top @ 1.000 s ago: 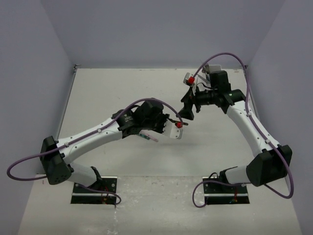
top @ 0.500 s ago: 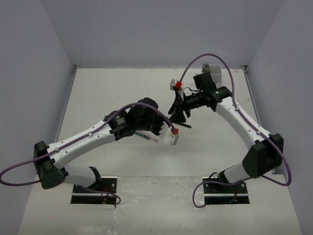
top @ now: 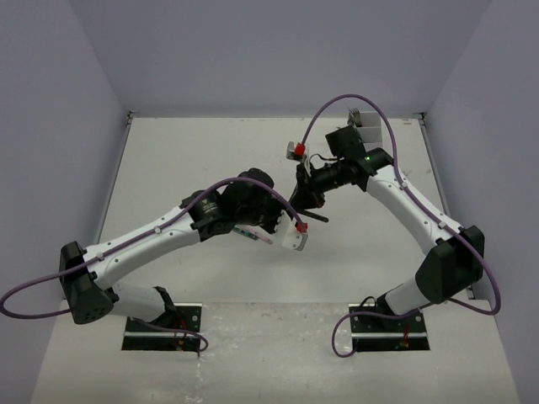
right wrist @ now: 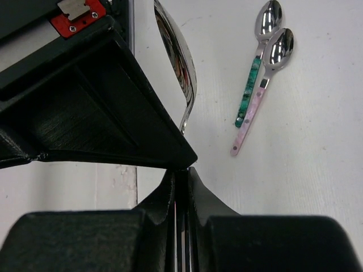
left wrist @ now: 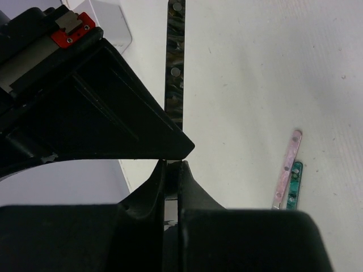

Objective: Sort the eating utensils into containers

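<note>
A spoon with a dark patterned handle [left wrist: 174, 62] and shiny bowl [right wrist: 178, 62] hangs above the table's middle, between both grippers. My left gripper [left wrist: 172, 165] is shut on it, and so is my right gripper [right wrist: 181, 170]. Seen from above, the left gripper [top: 296, 216] and right gripper [top: 305, 202] meet tip to tip and hide all but the handle of the spoon. On the table lie a teal-handled spoon [right wrist: 249, 96] and a pink-handled spoon [right wrist: 252, 122] side by side, partly under the left wrist [top: 253, 234]. The white container [top: 370, 130] stands at the far right, behind the right arm.
A white box corner [left wrist: 110, 25] shows past the right gripper's body in the left wrist view. The grey walls enclose the table on three sides. The arm bases sit at the near edge.
The right arm swung left to the left gripper and its open jaws shut on the spoon. The left arm drew back slightly, still gripping.
</note>
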Available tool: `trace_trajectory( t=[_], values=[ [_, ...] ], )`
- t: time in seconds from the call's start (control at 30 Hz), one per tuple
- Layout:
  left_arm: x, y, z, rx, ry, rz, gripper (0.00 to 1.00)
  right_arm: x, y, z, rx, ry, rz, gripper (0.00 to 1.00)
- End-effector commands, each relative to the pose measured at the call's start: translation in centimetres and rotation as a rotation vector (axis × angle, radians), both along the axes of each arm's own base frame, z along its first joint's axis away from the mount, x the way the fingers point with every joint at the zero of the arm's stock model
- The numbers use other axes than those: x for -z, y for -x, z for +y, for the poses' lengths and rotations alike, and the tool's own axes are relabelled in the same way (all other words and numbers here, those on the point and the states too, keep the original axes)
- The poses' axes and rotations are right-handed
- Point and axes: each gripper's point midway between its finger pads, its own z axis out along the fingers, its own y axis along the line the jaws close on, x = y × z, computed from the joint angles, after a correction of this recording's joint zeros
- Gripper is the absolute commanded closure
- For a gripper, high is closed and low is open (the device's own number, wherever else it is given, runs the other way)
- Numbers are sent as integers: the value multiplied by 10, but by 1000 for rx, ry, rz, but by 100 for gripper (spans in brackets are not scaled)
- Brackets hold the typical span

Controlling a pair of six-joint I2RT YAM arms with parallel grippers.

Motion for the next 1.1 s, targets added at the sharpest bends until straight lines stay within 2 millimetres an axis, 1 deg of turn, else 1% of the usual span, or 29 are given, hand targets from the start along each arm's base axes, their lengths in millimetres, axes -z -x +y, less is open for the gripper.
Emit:
trace_trajectory(
  t=[0.0, 0.07, 0.1, 0.13, 0.17, 0.23, 0.27, 0.33, 0.37, 0.4, 0.43, 0.47, 0.5, 0.53, 0.57, 0.6, 0.63, 0.67, 0.7, 0.73, 0.77, 0.8, 0.83, 0.87, 0.9, 0.93, 0.97, 1.03, 1.07],
  values=[
    [-26, -3, -13, 19, 87, -57, 100, -7, -11, -3, 29, 24, -71, 100],
    [-27, -4, -14, 6, 103, -50, 93, -9, -18, -4, 66, 32, -98, 100],
    [-33, -5, -16, 0, 131, -58, 75, -11, -24, -3, 90, 27, -116, 100],
    [-32, -5, -15, -11, 140, -49, 61, -11, -31, -4, 121, 41, -136, 100],
    [-39, -6, -16, -18, 174, -65, 1, -13, -36, -6, 150, 44, -149, 100],
    [-48, -7, -17, -43, 227, -66, 0, -16, -53, -9, 215, 39, -177, 100],
    [-59, -7, -17, -51, 274, -83, 0, -18, -60, -11, 244, 38, -185, 100],
    [-68, -6, -16, -70, 331, -72, 0, -24, -90, -26, 377, 32, -210, 100],
    [-89, -7, -16, -80, 410, -105, 0, -27, -99, -32, 404, 20, -227, 100],
    [-97, -7, -14, -94, 448, -112, 0, -31, -118, -48, 462, 0, -272, 100],
    [-102, -6, -12, -117, 491, -95, 0, -35, -130, -59, 498, -16, -306, 100],
    [-123, -7, -6, -142, 568, -126, 0, -40, -137, -68, 513, -43, -337, 100],
    [-130, -7, -2, -165, 603, -131, 0, -48, -155, -90, 564, -75, -403, 100],
    [-136, -7, 3, -191, 645, -124, 0, -59, -158, -100, 568, -105, -453, 100],
    [-153, -7, 14, -222, 740, -164, 0, -76, -165, -105, 547, -157, -560, 100],
    [-157, -5, 19, -240, 793, -151, 0, -69, -171, -123, 578, -148, -597, 100],
    [-156, 1, 27, -239, 832, -148, 0, -77, -174, -131, 585, -150, -674, 100],
    [-163, 0, 34, -263, 880, -162, 0, -91, -184, -139, 595, -166, -791, 100],
    [-163, 1, 38, -283, 910, -139, 0, -85, -187, -150, 608, -156, -814, 100],
    [-158, 0, 42, -310, 927, -122, 0, -86, -191, -162, 613, -152, -840, 100],
    [-166, -6, 55, -381, 980, -134, 0, -82, -198, -166, 607, -149, -848, 100],
    [-162, -11, 60, -442, 1023, -90, 0, -87, -202, -174, 593, -156, -860, 100],
    [-163, -20, 70, -524, 1065, -93, 0, -79, -213, -179, 588, -154, -857, 100],
    [-160, -27, 78, -573, 1085, -86, 0, -80, -220, -190, 598, -159, -872, 100],
    [-149, -32, 81, -618, 1101, -52, 0, -78, -220, -189, 553, -186, -878, 100],
    [-145, -39, 86, -659, 1121, -54, 0, -76, -225, -193, 546, -198, -885, 100],
    [-140, -48, 93, -699, 1126, -62, 0, -71, -235, -202, 541, -206, -923, 100],
    [-127, -61, 99, -763, 1136, -38, 0, -64, -236, -204, 471, -231, -982, 100],
    [-124, -72, 111, -810, 1142, -40, 0, -63, -245, -210, 476, -241, -1025, 100]
  ],
)
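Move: Both grippers already pinch the dark-handled spoon between them. From the right hand the container's middle is about 36 cm ahead, 25 cm to the right and 17 cm below, the forks standing some 4 cm beyond that middle and 3 cm to its left. From the left hand, on the table 23 cm below, the pink spoon lies about 7 cm ahead and 11 cm left, the green spoon 7 cm ahead and 15 cm left. Open the left gripper wide to let go of the spoon, then back it off upward some 12 cm and to the left, swinging its fingers up level and round towards forward. Keep the right gripper shut on the spoon and carry it about 23 cm forward and 21 cm right to the container, forward first, turning roughly 35 degrees clockwise and rising slightly. ##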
